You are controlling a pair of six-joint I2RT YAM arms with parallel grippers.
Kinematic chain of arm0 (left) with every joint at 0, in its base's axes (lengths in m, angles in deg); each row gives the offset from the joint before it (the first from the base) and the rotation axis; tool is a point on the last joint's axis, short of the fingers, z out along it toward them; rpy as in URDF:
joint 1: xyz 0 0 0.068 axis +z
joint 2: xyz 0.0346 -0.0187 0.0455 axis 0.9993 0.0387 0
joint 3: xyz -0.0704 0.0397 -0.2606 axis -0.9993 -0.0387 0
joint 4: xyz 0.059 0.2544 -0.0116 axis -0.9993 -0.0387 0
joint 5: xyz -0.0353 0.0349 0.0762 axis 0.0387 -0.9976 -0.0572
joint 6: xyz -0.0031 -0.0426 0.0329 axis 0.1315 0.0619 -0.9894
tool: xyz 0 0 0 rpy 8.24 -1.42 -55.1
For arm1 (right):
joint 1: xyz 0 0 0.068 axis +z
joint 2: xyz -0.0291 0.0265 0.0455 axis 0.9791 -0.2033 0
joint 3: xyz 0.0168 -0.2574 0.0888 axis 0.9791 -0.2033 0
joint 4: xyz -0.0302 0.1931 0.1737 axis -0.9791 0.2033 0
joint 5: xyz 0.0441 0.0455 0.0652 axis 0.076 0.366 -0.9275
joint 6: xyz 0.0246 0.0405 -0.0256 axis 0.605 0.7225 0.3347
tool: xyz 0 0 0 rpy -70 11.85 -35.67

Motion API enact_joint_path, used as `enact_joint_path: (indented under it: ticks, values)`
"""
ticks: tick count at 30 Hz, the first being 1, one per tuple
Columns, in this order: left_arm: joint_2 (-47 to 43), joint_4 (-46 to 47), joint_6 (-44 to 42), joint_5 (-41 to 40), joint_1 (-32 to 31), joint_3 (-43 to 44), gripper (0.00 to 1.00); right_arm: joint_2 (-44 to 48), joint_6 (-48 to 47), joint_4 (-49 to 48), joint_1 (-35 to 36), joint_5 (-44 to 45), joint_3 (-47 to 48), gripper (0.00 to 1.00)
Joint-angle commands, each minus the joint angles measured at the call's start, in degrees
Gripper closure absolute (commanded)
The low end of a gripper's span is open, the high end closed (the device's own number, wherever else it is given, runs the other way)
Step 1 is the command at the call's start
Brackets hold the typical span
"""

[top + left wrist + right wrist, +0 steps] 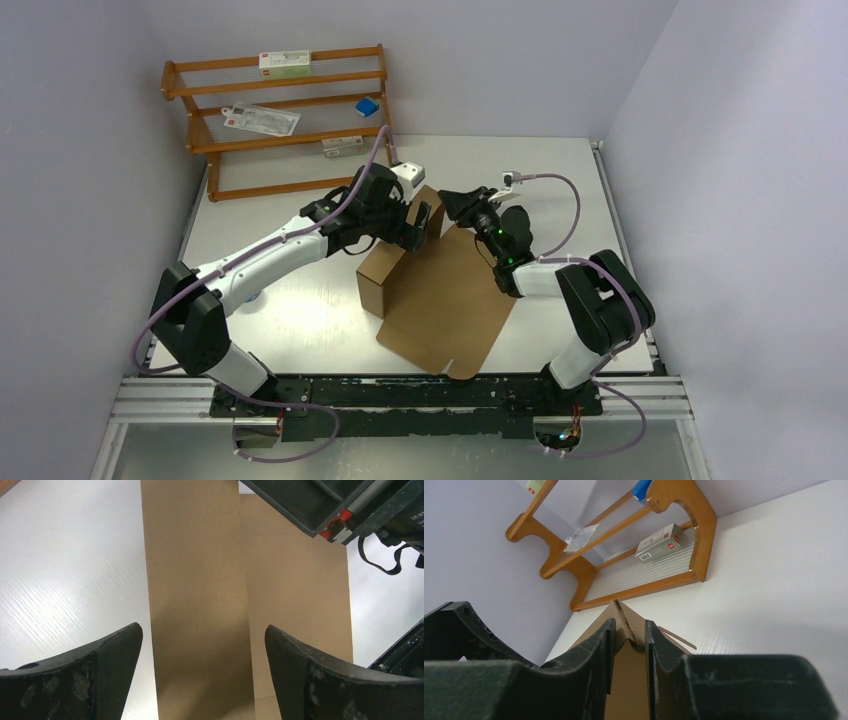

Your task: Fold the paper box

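The paper box (450,300) is a plain brown cardboard sheet lying on the white table, with its left panel (383,275) folded upright. In the top view my right gripper (447,200) sits at the sheet's far corner. In the right wrist view my right gripper (630,621) has its jaws narrowed around a raised, creased flap of the paper box (626,680). My left gripper (428,218) hovers just left of it. Seen from the left wrist, my left gripper (202,626) is wide open above a brown panel (195,580), touching nothing.
A wooden rack (280,100) stands at the back left against the wall, holding small white cartons (285,62) and a blue item (367,105). The rack (694,525) also fills the background of the right wrist view. The two grippers are close together.
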Motion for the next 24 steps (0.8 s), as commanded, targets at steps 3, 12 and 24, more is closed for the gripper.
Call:
enact_joint_path:
  ticks: [3, 12, 24]
  values:
    - [0.6, -0.5, -0.4, -3.2, -0.3, 1.0, 0.03, -3.8, -1.9, 10.0, 0.1, -1.1, -1.8, 0.74]
    - [1.9, -1.9, -0.9, -3.0, -0.3, 2.2, 0.03, 2.6, -7.6, 20.2, 0.1, -5.0, 5.0, 0.54]
    - [-0.8, 1.5, 0.7, -1.0, 3.1, -1.2, 0.08, 18.5, -14.1, 38.0, -0.4, 0.6, 6.6, 0.08]
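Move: The long raised side wall of the box runs under my open left fingers, its middle about 2 cm back, 3 cm to the left and some 5 cm below that hand. The wall's far corner is about 5 cm ahead of my left hand, 5 cm to its right and 2 cm lower. My right fingers already pinch that corner, roughly 1 cm left of and 1 cm below their hand point. The flat box panel lies about 16 cm back, 8 cm right and 12 cm below my left hand. I nudge my right hand slightly left and forward with the wall's corner still pinched, then open wide and back off from it, rising and drifting right, about 4 cm in all, while rolling some 15 degrees so the hand's left side drops. Meanwhile my left hand, fingers wide, sinks about 1.5 cm astride the wall and slides about 1 cm left, bringing its right finger against the wall's panel side. ##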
